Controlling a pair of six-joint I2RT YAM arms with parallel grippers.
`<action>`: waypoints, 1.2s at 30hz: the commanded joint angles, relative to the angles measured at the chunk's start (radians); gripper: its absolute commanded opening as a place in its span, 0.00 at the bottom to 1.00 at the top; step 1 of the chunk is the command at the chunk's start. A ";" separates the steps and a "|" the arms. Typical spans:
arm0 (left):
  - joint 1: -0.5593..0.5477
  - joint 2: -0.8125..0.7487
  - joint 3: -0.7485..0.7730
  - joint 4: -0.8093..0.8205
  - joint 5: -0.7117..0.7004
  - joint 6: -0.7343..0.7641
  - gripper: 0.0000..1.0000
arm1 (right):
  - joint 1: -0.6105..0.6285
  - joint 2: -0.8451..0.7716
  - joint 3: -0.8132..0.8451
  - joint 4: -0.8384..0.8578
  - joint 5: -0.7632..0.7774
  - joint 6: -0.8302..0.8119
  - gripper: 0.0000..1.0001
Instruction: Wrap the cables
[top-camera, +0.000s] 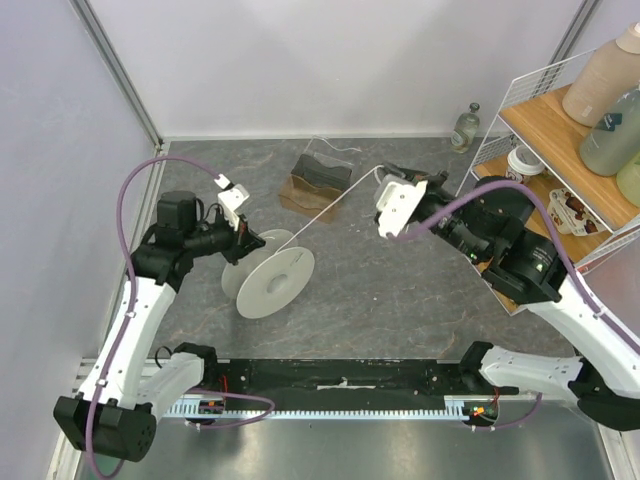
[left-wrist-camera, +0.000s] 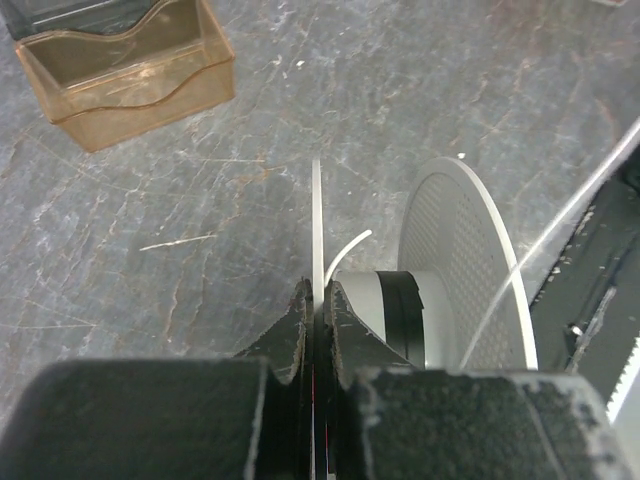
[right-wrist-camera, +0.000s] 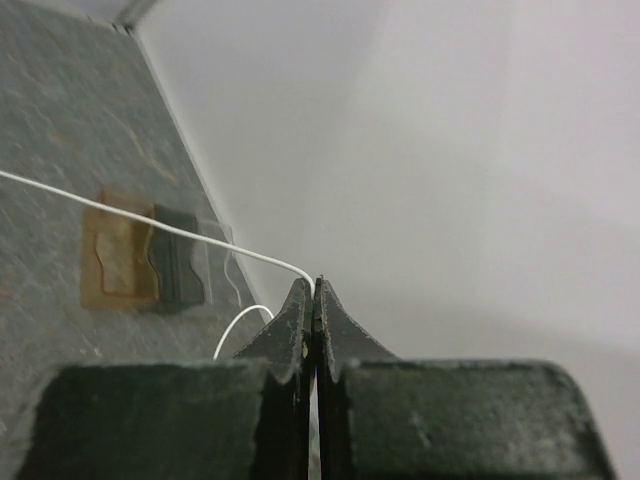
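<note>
A white spool (top-camera: 272, 281) is held up over the grey table. My left gripper (top-camera: 243, 240) is shut on the thin edge of one flange (left-wrist-camera: 317, 215); the other flange (left-wrist-camera: 462, 262) and the hub (left-wrist-camera: 395, 308) show to the right. The cable (top-camera: 330, 210) is a thin white wire running taut from the spool up and right to my right gripper (top-camera: 388, 178). That gripper (right-wrist-camera: 316, 284) is shut on the cable (right-wrist-camera: 170, 230) at its tips and is held above the table. A short loose end (left-wrist-camera: 346, 250) curls by the hub.
An amber and dark plastic box (top-camera: 316, 180) sits behind the spool, with a clear plastic section behind it. A wire shelf (top-camera: 560, 140) with bottles stands at the right, a small glass bottle (top-camera: 465, 128) beside it. A black rail (top-camera: 340, 385) runs along the near edge.
</note>
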 joint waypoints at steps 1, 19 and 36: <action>0.095 -0.030 0.072 -0.092 0.213 0.078 0.02 | -0.168 -0.019 -0.030 0.068 0.007 0.028 0.00; 0.319 -0.004 0.215 0.142 0.570 -0.464 0.02 | -0.707 0.071 -0.275 0.114 -0.413 0.117 0.00; 0.351 0.074 0.156 0.848 0.248 -1.365 0.02 | -0.705 0.001 -0.509 0.097 -0.683 0.227 0.00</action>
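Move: The spool is already held by one flange in the left hand, its middle about 3 cm back, 3 cm right and 5 cm below that hand. From the high right hand, already pinching the cable, the spool is some 20 cm left, 3 cm back and 28 cm below. The brown tray lies about 20 cm ahead, 12 cm right and 21 cm below the left hand, with the dark tray some 5 cm beyond it and 2 cm farther right. The spool is lifted some 17 cm and rolled about 45 degrees, its free right flange tipping upward, as the left hand keeps its pinch and drifts back a little, then forward. Meanwhile the right hand, still gripping the cable, sweeps down about 20 cm while going forward and right some 10 cm each, easing slightly back and left at the end, its fingers tipping down about 30 degrees. ##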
